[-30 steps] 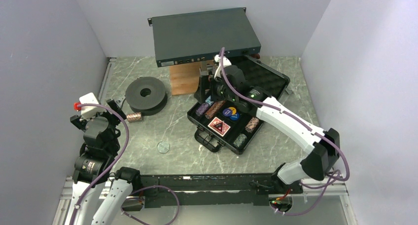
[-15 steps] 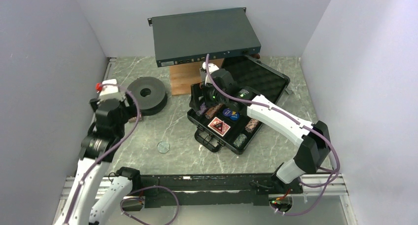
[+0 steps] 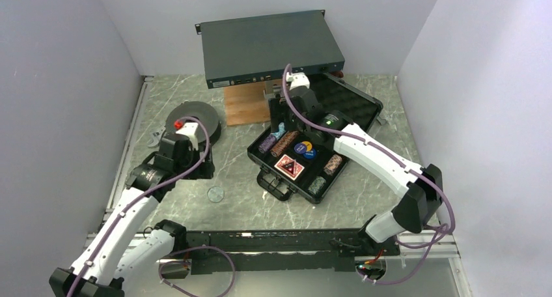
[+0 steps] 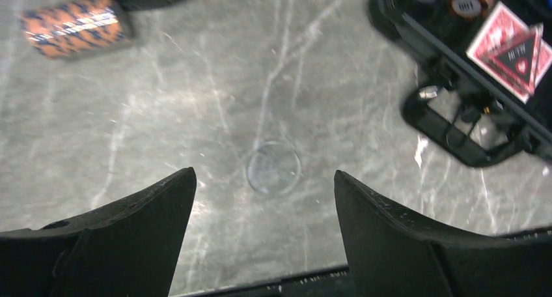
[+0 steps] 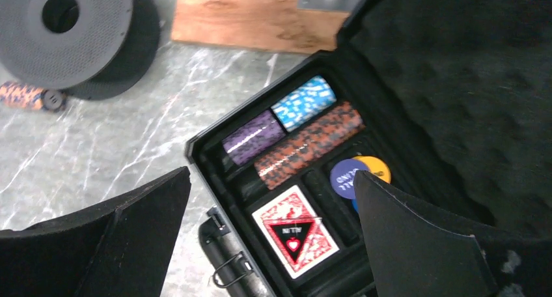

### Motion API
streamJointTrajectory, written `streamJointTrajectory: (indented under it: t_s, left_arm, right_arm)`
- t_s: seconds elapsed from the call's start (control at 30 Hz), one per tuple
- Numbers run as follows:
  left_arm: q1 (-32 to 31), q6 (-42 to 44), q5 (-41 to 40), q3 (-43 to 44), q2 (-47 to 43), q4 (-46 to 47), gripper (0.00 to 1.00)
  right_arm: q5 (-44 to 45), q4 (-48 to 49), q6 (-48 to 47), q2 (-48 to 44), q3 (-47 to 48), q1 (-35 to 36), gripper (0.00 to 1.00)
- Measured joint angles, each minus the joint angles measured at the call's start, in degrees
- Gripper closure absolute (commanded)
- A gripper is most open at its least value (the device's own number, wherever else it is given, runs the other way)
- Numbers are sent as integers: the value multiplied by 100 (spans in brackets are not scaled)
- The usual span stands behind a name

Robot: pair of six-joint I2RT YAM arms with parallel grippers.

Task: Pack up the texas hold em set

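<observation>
The black case (image 3: 268, 178) lies open right of centre, its foam lid (image 3: 348, 101) tipped back. In it are chip rolls (image 3: 285, 144), a red-backed deck with the red-black triangle (image 3: 289, 167) and blue and yellow buttons (image 3: 304, 148); the right wrist view shows them too (image 5: 306, 144). One orange chip roll (image 4: 75, 25) lies loose on the table by the spool, hidden under my left arm in the top view. My left gripper (image 4: 263, 173) is open and empty, above a clear disc (image 4: 274, 169). My right gripper (image 5: 271, 172) is open and empty above the case's left end.
A large grey electronics box (image 3: 267, 46) stands at the back on a wooden block (image 3: 244, 105). A dark round spool (image 3: 195, 114) lies at the left. The clear disc (image 3: 215, 194) lies on the marble table. Walls close in on both sides.
My left arm has swung from the left wall in over the table beside the spool, covering the loose chip roll in the top view. My right gripper dipped left, then came back over the case.
</observation>
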Motion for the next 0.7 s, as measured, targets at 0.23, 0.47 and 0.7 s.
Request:
streamJointTrajectory:
  t_s: [0.23,0.47,0.7]
  left_arm:
    - [-793,-597,-46,-184,396,-72,16]
    - [-1143,-1384,-232,-553,870,-109,16]
    - [-1375,-1982,-492,-911,1027,-15,22]
  right_arm:
    - [501,-7,190,-544,-271,-293,0]
    - [531,26,293,-815,-457,-498,0]
    - [468,57,295,-815,-529,-498,0]
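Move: The clear disc the left hand is going for lies roughly 15 cm below it, about 3 cm back and 4 cm to its right. From that hand, the loose orange chip roll is about 11 cm ahead and 9 cm left, and the case handle is some 22 cm right, level with it fore and aft. From the right hand, the disc is about 15 cm back, 21 cm left and 22 cm below. The left hand sinks about 9 cm towards the clear disc, easing some 4 cm back and a little less to the right, most of the sideways shift coming first, while its wrist tips some 20 degrees to point the still-open fingers more steeply down, stopping short of touching anything. Meanwhile the empty right hand, wide open, swings about 6 cm to the right above the case, rising slightly and turning clockwise, away from the disc, then holds there. ##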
